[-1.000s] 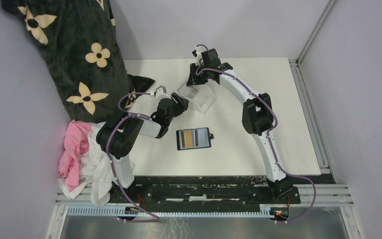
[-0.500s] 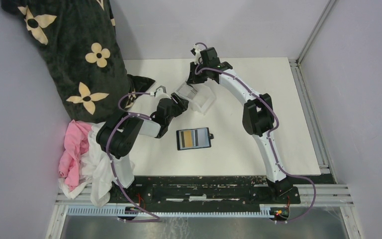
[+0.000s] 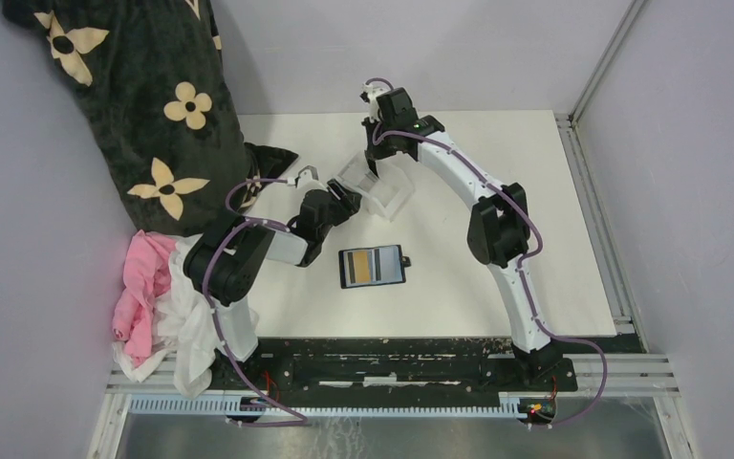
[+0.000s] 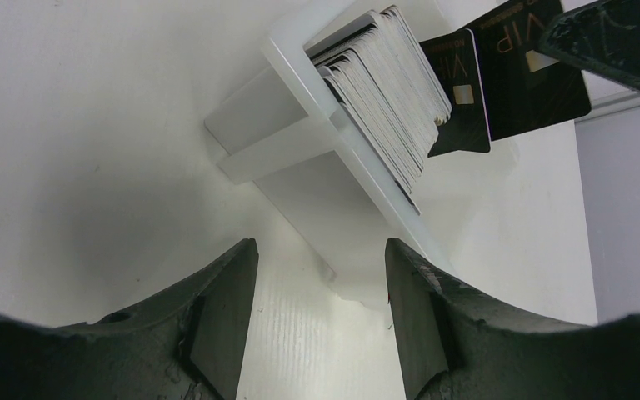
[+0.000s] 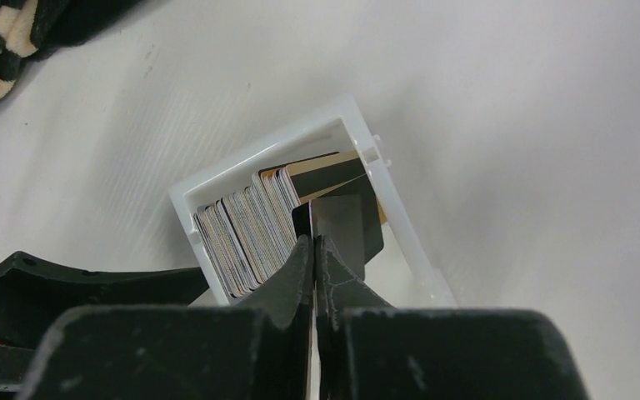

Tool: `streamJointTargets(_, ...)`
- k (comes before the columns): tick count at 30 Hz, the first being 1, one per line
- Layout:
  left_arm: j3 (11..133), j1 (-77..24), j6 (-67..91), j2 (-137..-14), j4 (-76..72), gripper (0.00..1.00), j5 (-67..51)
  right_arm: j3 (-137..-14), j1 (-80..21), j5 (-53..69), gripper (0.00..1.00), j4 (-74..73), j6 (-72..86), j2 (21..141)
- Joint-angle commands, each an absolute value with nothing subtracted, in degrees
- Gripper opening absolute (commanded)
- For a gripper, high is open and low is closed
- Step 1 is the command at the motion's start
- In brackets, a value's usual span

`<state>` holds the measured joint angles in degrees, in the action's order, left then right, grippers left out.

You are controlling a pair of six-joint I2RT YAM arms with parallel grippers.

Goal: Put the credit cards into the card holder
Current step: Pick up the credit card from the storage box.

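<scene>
The credit cards point(image 5: 246, 233) stand on edge as a stack in a clear plastic tray point(image 5: 258, 160) at the table's back middle. My right gripper point(image 5: 312, 242) is shut on one black card point(image 4: 525, 75) marked VIP, which rises above the stack point(image 4: 383, 83); a second dark card point(image 4: 458, 92) leans beside it. In the top view the right gripper point(image 3: 375, 158) hangs over the tray point(image 3: 382, 196). My left gripper point(image 4: 321, 250) is open and low on the table at the tray's near-left side, holding nothing. The black card holder point(image 3: 373, 267) lies open in front of the tray, with cards showing in its slots.
A black fabric with cream flowers point(image 3: 153, 96) covers the back left corner and reaches the table edge. Pink and white cloth point(image 3: 148, 296) is heaped by the left arm's base. A metal frame rail point(image 3: 593, 191) runs along the table's right side.
My right gripper has closed on the black card and drawn up slightly, still over the tray. The left arm and the card holder have not moved.
</scene>
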<state>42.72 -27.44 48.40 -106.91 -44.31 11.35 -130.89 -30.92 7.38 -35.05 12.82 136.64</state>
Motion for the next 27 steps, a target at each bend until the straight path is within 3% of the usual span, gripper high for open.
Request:
streamJointTargets(1,42.20,-27.23,47.93,-102.37,-47.46,0.65,11.50,-129.89,-32.00,2.18,0.01,-34.37,9.95,130.70)
streamJointTargets(16,38.26,-27.24,45.05,-90.13,-43.77,0.65,12.92,-118.49,-31.99,-6.86,0.01,-26.54,6.22,119.97)
streamJointTargets(22,34.81,-27.24,44.37,-82.16,-43.82,0.66,9.84,-108.52,-32.24,-3.20,0.01,-26.07,9.96,109.92)
streamJointTargets(27,32.37,-27.22,43.39,-78.29,-46.46,0.67,-0.13,-96.48,-32.74,4.44,0.01,-26.50,15.52,97.96)
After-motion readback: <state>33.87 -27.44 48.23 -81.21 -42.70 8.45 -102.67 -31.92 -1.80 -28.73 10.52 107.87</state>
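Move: The right hand already pinches a black credit card. The card holder it must go to lies open about 23 cm back, level left-right and some 13 cm below. The storage box's middle is roughly 3 cm back, 1 cm right and 10 cm below the right hand, with its card stack about 3 cm left and 9 cm below. From the empty left hand the holder lies about 15 cm back, 4 cm right and 6 cm below; the box is some 5 cm ahead, 5 cm right and 3 cm lower. Keeping the black card pinched in its shut fingertips, the right hand carries it up about 9 cm and away from the storage box, shifting right and then swinging back, some 6 cm each, as its fingers tip up roughly 10 degrees. The left hand, fingers still open, leaves the box's side, rising about 13 cm and drawing back late. ##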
